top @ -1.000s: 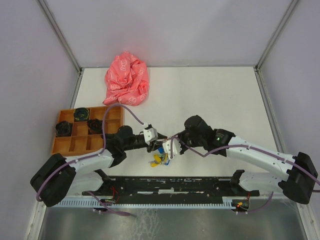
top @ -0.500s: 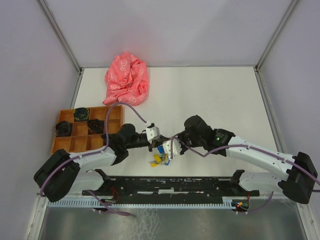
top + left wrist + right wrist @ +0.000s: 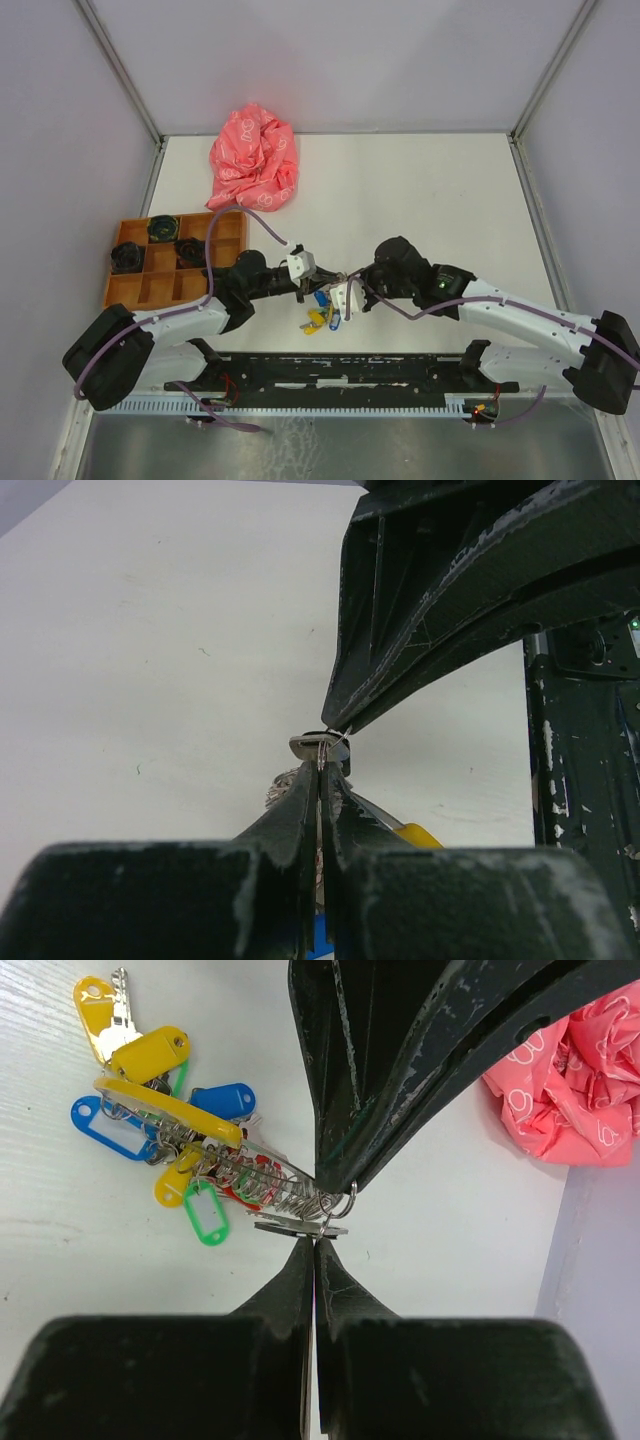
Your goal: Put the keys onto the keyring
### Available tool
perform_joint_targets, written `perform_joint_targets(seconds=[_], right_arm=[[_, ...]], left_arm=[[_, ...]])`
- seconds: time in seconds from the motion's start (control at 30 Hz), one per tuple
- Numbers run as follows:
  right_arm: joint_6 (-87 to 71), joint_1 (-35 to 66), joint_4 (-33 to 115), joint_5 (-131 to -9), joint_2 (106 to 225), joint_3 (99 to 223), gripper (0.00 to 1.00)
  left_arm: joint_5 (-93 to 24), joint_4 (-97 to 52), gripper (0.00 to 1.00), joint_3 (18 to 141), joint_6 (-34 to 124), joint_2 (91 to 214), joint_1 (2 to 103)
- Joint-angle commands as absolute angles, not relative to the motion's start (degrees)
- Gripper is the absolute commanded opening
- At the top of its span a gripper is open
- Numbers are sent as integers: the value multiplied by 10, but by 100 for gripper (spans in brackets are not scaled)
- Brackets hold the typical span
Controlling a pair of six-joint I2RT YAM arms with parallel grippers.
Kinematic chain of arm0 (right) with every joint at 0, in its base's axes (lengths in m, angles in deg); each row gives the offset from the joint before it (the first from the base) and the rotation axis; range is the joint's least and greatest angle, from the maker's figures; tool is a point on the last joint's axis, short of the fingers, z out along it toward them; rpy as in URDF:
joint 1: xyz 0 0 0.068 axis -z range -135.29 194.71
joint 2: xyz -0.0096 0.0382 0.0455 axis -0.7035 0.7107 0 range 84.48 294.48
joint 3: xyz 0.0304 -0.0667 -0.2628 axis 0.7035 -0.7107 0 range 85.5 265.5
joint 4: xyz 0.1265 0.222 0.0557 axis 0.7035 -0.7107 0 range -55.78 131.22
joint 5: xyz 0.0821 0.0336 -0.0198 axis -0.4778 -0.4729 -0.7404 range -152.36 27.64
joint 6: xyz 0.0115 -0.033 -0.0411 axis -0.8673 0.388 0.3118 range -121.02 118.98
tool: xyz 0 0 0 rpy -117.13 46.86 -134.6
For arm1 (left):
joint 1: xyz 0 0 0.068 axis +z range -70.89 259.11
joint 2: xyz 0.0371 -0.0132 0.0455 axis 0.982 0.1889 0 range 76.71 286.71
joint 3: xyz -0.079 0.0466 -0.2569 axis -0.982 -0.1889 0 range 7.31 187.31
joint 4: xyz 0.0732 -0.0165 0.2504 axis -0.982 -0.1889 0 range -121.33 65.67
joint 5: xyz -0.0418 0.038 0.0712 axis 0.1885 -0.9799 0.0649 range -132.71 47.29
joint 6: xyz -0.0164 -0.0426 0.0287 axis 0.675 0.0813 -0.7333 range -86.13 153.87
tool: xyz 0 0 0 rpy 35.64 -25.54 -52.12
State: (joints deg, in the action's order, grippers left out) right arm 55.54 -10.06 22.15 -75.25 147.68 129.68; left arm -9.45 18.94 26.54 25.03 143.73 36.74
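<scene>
Both grippers meet tip to tip over the table's near middle. My left gripper is shut on a thin wire of the keyring. My right gripper is shut on the same wire from the other side. A flat silver key blade lies crosswise between the two tips, and its head is hidden. A bunch of coiled rings with yellow, blue and green tags trails from the ring onto the table. A yellow tag shows beside my left fingers.
A crumpled pink cloth lies at the back left. An orange compartment tray with black round parts stands at the left edge. The black mounting rail runs along the near edge. Grey walls enclose the white table.
My left gripper has gone from open to shut at the meeting point. The right wrist has shifted slightly toward the near side, and a blue tag now shows between the grippers.
</scene>
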Motion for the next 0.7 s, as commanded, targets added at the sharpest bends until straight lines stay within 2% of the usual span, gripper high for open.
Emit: perform_joint_targets(seconds=[0.0, 0.27, 0.43, 0.5, 0.67], right_arm=[[524, -101, 254, -760, 1474, 1275, 1], [512, -101, 305, -777, 1504, 1267, 1], [473, -101, 308, -742, 1505, 1274, 1], [441, -101, 303, -726, 1497, 1273, 5], [324, -101, 284, -685, 1470, 1276, 31]], left_arm=[[-106, 268, 3, 266, 285, 1422, 369], [-101, 292, 3, 263, 299, 1430, 369], [-123, 289, 3, 257, 290, 1433, 369], [-150, 282, 3, 255, 282, 1432, 370], [-229, 268, 3, 257, 275, 1433, 369]])
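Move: My left hand keeps hold of the keyring's upper end. The bunch hangs under it, its middle about 3 cm back and 4 below. The black-tagged key, pinched in my right fingers by its small ring, sits some 1 cm right of and 1 below my left fingertips. From my right hand, the keyring's middle is about 3 cm back, 2 left and 4 below; a yellow tag hangs 7 back, 5 left, 7 below, and a blue tag 4 back, 4 left, 6 below. I ease my right hand down and left by a little over 1 cm each, in against my left fingertips with the key's small ring. Then I part the right fingers to about a fifth, letting the ring go while twisting some 10 degrees clockwise and backing off slightly to the right. My left fingers stay shut on the keyring, and late on that hand slides about 1 cm forward. ##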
